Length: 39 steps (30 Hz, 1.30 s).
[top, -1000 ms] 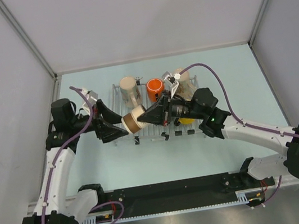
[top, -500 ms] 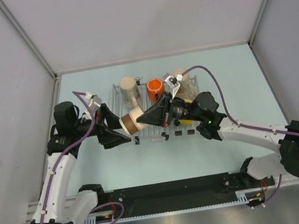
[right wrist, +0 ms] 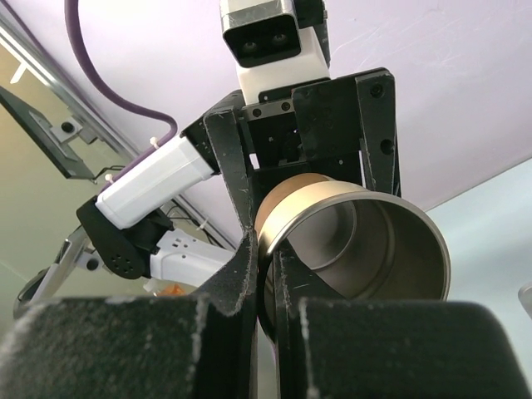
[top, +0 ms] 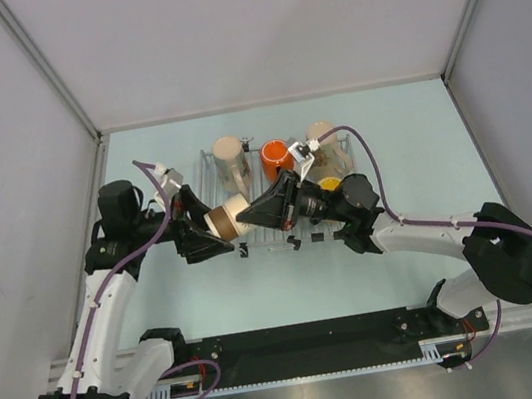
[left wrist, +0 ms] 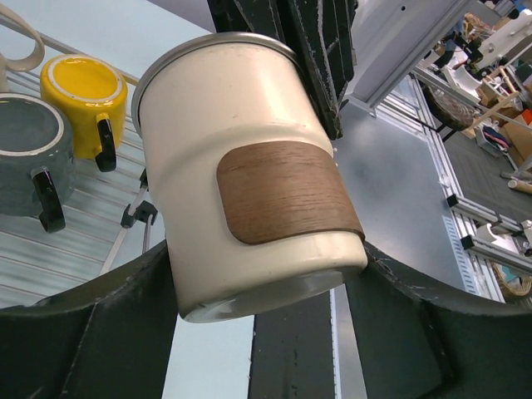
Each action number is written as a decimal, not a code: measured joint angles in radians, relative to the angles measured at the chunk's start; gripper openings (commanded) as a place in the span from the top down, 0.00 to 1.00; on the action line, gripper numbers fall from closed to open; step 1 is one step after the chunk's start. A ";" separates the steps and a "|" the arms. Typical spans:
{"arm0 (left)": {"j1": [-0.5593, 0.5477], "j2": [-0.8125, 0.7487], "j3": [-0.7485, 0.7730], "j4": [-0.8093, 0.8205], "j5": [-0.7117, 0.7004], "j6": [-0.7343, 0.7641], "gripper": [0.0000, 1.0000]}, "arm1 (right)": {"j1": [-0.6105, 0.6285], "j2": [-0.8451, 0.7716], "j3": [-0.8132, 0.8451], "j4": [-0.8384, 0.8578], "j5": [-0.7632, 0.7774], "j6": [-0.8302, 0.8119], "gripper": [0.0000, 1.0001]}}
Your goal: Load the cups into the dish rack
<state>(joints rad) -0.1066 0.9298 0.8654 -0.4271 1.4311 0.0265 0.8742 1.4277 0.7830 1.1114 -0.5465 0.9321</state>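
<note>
A cream cup [top: 224,218] with a brown band and a steel inside hangs on its side over the dish rack's [top: 275,241] front left part. My right gripper [top: 249,211] is shut on its rim [right wrist: 287,218], one finger inside and one outside. My left gripper [top: 218,229] straddles the cup's base [left wrist: 249,183], and both fingers [left wrist: 125,332] press its sides. On the rack lie a beige mug [top: 230,155], an orange mug [top: 277,157], another beige mug [top: 326,144] and a yellow mug [top: 330,186]. The left wrist view shows the yellow mug [left wrist: 83,91] beside a dark grey mug [left wrist: 29,154].
The rack [left wrist: 75,249] sits mid-table, with pale blue table surface [top: 290,287] in front of it. Grey walls close in the left, right and back. The black base rail [top: 300,348] runs along the near edge.
The cup and both grippers have barely moved. The right arm has stretched further across the rack, and the yellow mug now shows behind it.
</note>
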 measured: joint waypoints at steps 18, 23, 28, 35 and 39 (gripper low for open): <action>0.005 -0.072 -0.036 0.089 -0.125 -0.110 1.00 | 0.079 0.018 -0.144 0.212 0.234 -0.006 1.00; 0.006 -0.078 -0.058 0.119 -0.177 -0.137 0.92 | 0.085 0.080 -0.164 0.310 0.285 0.023 1.00; 0.014 -0.081 -0.062 0.131 -0.225 -0.168 0.62 | 0.086 0.161 -0.163 0.411 0.327 0.077 1.00; 0.027 -0.077 -0.104 0.123 -0.320 -0.192 1.00 | 0.087 0.257 -0.138 0.421 0.363 0.148 1.00; 0.031 -0.074 -0.118 0.121 -0.334 -0.200 1.00 | 0.088 0.275 -0.138 0.421 0.372 0.169 0.83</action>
<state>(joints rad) -0.0757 0.8555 0.7475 -0.3058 1.0969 -0.1730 0.9619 1.7031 0.6449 1.5326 -0.1749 1.1015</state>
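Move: Both hands already hold the cream cup in the air. The free front-left part of the rack lies about 16 cm ahead, 1 cm left and 22 cm below the left hand, and roughly 15 cm ahead, 5 cm left and 28 cm below the right. The back-left cream mug stands some 29 cm ahead of the left hand, level sideways. From the right hand, the grey mug is about 18 ahead and 9 right, the yellow mug 15 ahead and 18 right. Sinking and then reaching forward together, the hands carry the brown-banded cream cup towards the rack: the right goes down about 6 cm and forward 3, the left forward some 4 and down as much. The left wrist swings about 20 degrees counter-clockwise, the right turns slightly clockwise and tips. Left fingers keep straddling the body; right fingers keep pinching the rim. ##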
